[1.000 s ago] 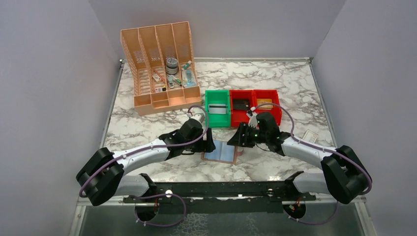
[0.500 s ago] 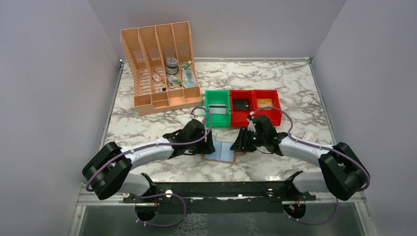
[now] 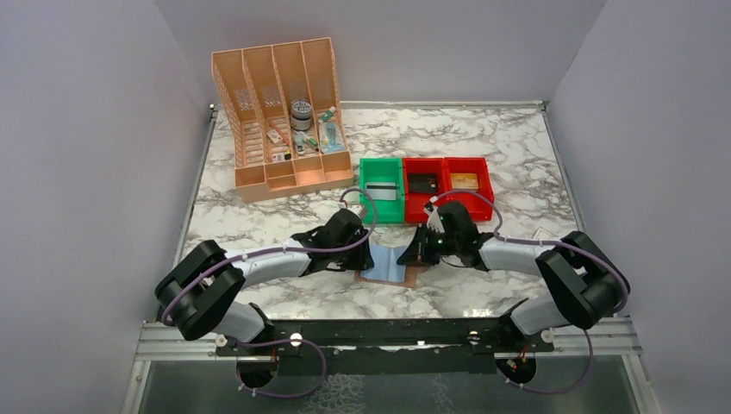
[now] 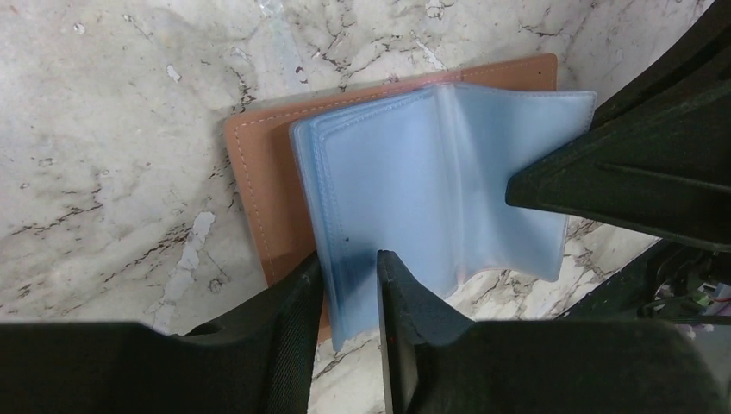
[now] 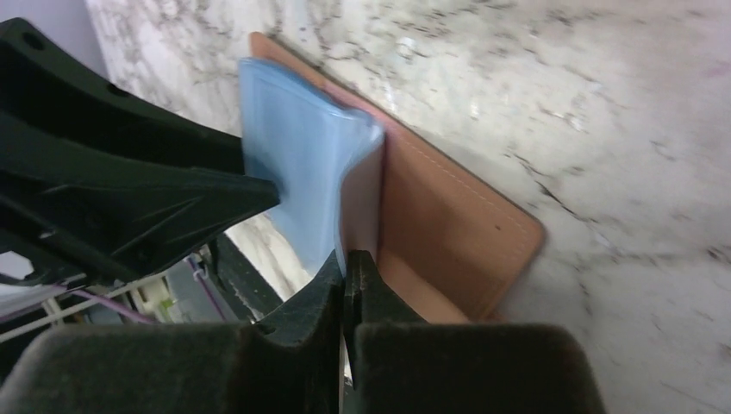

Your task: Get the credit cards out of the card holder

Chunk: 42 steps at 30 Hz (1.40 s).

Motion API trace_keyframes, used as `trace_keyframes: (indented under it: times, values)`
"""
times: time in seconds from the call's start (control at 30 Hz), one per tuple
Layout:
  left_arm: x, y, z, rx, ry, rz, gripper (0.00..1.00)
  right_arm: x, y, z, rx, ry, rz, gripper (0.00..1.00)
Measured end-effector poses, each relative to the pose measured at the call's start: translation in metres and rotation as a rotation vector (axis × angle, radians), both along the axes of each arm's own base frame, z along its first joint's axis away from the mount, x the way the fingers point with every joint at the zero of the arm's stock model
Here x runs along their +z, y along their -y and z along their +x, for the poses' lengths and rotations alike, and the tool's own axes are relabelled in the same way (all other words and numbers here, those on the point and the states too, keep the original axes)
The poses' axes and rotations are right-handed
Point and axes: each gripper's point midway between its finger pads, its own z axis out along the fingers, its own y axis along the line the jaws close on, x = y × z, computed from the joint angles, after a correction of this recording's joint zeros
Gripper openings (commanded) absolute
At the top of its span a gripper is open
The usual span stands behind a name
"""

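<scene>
The card holder (image 3: pixel 392 266) lies open on the marble, brown cover (image 4: pixel 259 172) down and blue-grey pocket leaves (image 4: pixel 414 190) up. My left gripper (image 3: pixel 371 256) (image 4: pixel 349 276) is at its left side, jaws narrowly apart around the leaves' near corner; whether they pinch it I cannot tell. My right gripper (image 3: pixel 416 251) (image 5: pixel 346 263) is shut on the edge of a blue leaf (image 5: pixel 293 164), which is raised off the cover (image 5: pixel 448 233). No card shows in the leaves. One light credit card (image 3: pixel 382 191) lies in the green bin, a dark one in a red bin.
Green bin (image 3: pixel 365 194) and two red bins (image 3: pixel 448 200) stand just behind the holder. An orange divided rack (image 3: pixel 280 121) with small items is at the back left. A small white box (image 3: pixel 543 235) sits by the right arm. Grey walls close in both sides.
Both grippers moved inward onto the holder and narrowed their jaws. The right one closed on a leaf edge, and the blue leaves now stand raised.
</scene>
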Motion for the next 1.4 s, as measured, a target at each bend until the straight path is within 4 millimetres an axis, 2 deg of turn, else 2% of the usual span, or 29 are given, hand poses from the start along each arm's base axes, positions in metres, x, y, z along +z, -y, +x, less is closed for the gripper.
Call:
trace_keyframes:
  times: [0.13, 0.47, 0.63, 0.73, 0.97, 1.2, 1.4]
  values:
    - [0.001, 0.003, 0.000, -0.004, -0.001, -0.013, 0.20, 0.006, -0.011, -0.001, 0.030, -0.003, 0.069, 0.01]
    - [0.003, 0.013, -0.003, -0.037, -0.008, -0.036, 0.00, 0.010, -0.018, 0.012, 0.078, 0.020, 0.031, 0.01]
    - [0.004, 0.030, -0.007, -0.093, -0.012, -0.046, 0.00, 0.010, -0.027, 0.006, 0.130, 0.001, 0.093, 0.01]
    - [0.003, 0.036, -0.012, -0.116, -0.017, -0.043, 0.00, 0.002, -0.028, 0.003, 0.134, -0.032, 0.099, 0.01]
    - [0.003, 0.033, -0.010, -0.110, -0.010, -0.003, 0.00, -0.002, -0.019, 0.003, 0.105, -0.026, 0.030, 0.01]
    - [0.003, 0.012, -0.004, -0.078, 0.029, 0.104, 0.00, 0.005, 0.006, 0.013, 0.017, 0.060, -0.107, 0.01]
    - [0.004, 0.007, -0.003, -0.069, 0.046, 0.128, 0.00, -0.008, 0.022, 0.010, -0.014, 0.047, -0.199, 0.01]
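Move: The left hand's part-open fingers already straddle the left edge of the card holder's blue sleeves; the card holder's middle lies about 5 cm to its right, 1 cm ahead and 2 cm below. The right hand already grips the right-hand sleeve, with that middle some 4 cm to its left, 1 cm ahead and 2 cm lower. Beyond stand the green box, about 20 cm ahead and 5 cm left of the right hand, and the red box's black-wallet compartment, some 19 cm ahead and 6 cm right of it. Inward first, then apart: the left hand shuts on the sleeve edge while swinging nearly 4 cm right and slightly back, then returns about 3 cm left. The right hand, still pinching its sleeve, works some 3 cm left with a small loop forward, then draws about 5 cm right, ending slightly lower, its fingers tipping roughly 10 degrees steeper. ##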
